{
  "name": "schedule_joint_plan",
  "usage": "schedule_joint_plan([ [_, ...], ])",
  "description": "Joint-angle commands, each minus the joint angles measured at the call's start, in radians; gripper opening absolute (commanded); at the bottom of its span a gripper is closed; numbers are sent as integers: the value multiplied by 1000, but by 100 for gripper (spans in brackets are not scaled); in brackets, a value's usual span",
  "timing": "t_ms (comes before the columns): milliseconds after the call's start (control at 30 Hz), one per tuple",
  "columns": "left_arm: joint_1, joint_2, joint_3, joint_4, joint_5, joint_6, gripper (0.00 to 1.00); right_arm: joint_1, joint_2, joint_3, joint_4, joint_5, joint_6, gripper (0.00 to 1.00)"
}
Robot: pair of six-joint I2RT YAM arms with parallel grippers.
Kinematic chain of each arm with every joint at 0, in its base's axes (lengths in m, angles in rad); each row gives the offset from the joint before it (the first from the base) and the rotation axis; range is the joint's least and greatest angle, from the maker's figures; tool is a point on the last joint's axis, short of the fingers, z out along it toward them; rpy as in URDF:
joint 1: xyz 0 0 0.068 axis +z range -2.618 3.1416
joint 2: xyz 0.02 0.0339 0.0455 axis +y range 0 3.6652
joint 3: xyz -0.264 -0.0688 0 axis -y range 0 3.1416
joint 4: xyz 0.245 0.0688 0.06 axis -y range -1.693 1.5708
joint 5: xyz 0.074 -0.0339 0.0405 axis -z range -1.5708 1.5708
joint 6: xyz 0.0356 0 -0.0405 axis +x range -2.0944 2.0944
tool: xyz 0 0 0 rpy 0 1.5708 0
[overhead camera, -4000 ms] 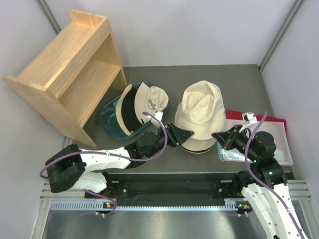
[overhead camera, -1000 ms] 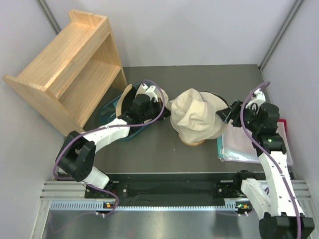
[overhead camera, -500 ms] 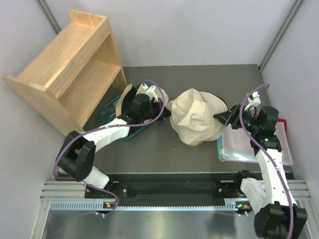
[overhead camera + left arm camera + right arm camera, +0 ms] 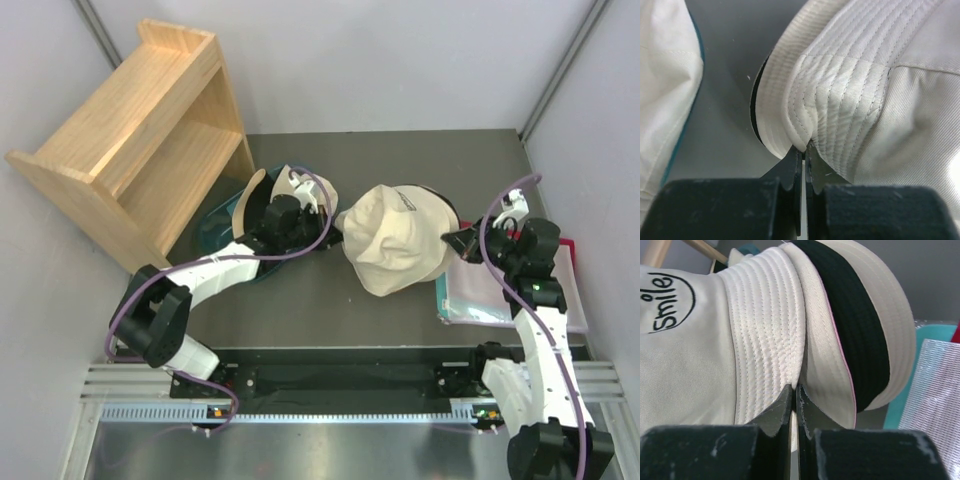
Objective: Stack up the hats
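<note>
A cream hat (image 4: 392, 250) with "Smile" stitched on it is held between both grippers over the middle of the table. My left gripper (image 4: 333, 228) is shut on a fold of its left brim (image 4: 800, 130). My right gripper (image 4: 457, 240) is shut on its right brim (image 4: 785, 355). Under it, more hats (image 4: 860, 325) with black lining show at the right. Other hats (image 4: 298, 195), cream with black lining, lie in the teal tub (image 4: 215, 238) behind the left arm.
A wooden shelf unit (image 4: 130, 130) lies tipped at the back left. A clear plastic bag (image 4: 470, 295) on teal and red items (image 4: 567, 250) lies under the right arm. Grey walls close in both sides.
My right gripper has shut on the hat's right brim and drawn slightly right. The hat has spread and shifted right. The left gripper has shut on the left brim.
</note>
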Motion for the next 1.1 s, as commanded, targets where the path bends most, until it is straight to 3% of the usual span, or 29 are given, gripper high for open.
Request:
schedule_joint_plan([
  [0,-35,-42,-19,18,-38,53,0,-8,-20,54,-72,142,-78,0],
  [400,-89,75,39,-34,-208,82,0,-2,55,48,-2,314,-90,0],
  [633,-89,151,62,-29,-221,82,0,22,143,30,62,427,-96,0],
  [833,-92,171,123,-39,-245,84,0,30,119,43,27,538,-97,0],
  [900,-93,165,145,-39,-242,87,0,30,91,75,4,516,-87,10],
  [933,-92,163,169,-40,-244,91,0,32,60,91,-3,466,-74,20],
  [967,-92,163,183,-49,-254,96,0,30,45,112,-14,452,-72,41],
  [1067,-90,178,251,-66,-267,127,0,30,14,216,-82,420,-63,60],
])
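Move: Both hands hold the top hat's brim, for the hat stack under it: the stack's middle lies about 17 cm right of the left hand, level with it and 3 cm lower, and about 10 cm left of the right hand, level and 8 cm lower. The basket sits some 17 cm left of the left hand, 3 cm ahead; the clear folder some 18 cm right of the right hand, 11 cm back. Both hands dip, drawing the hat about 5 cm right and forward; right fingers open, left keep pinching. ##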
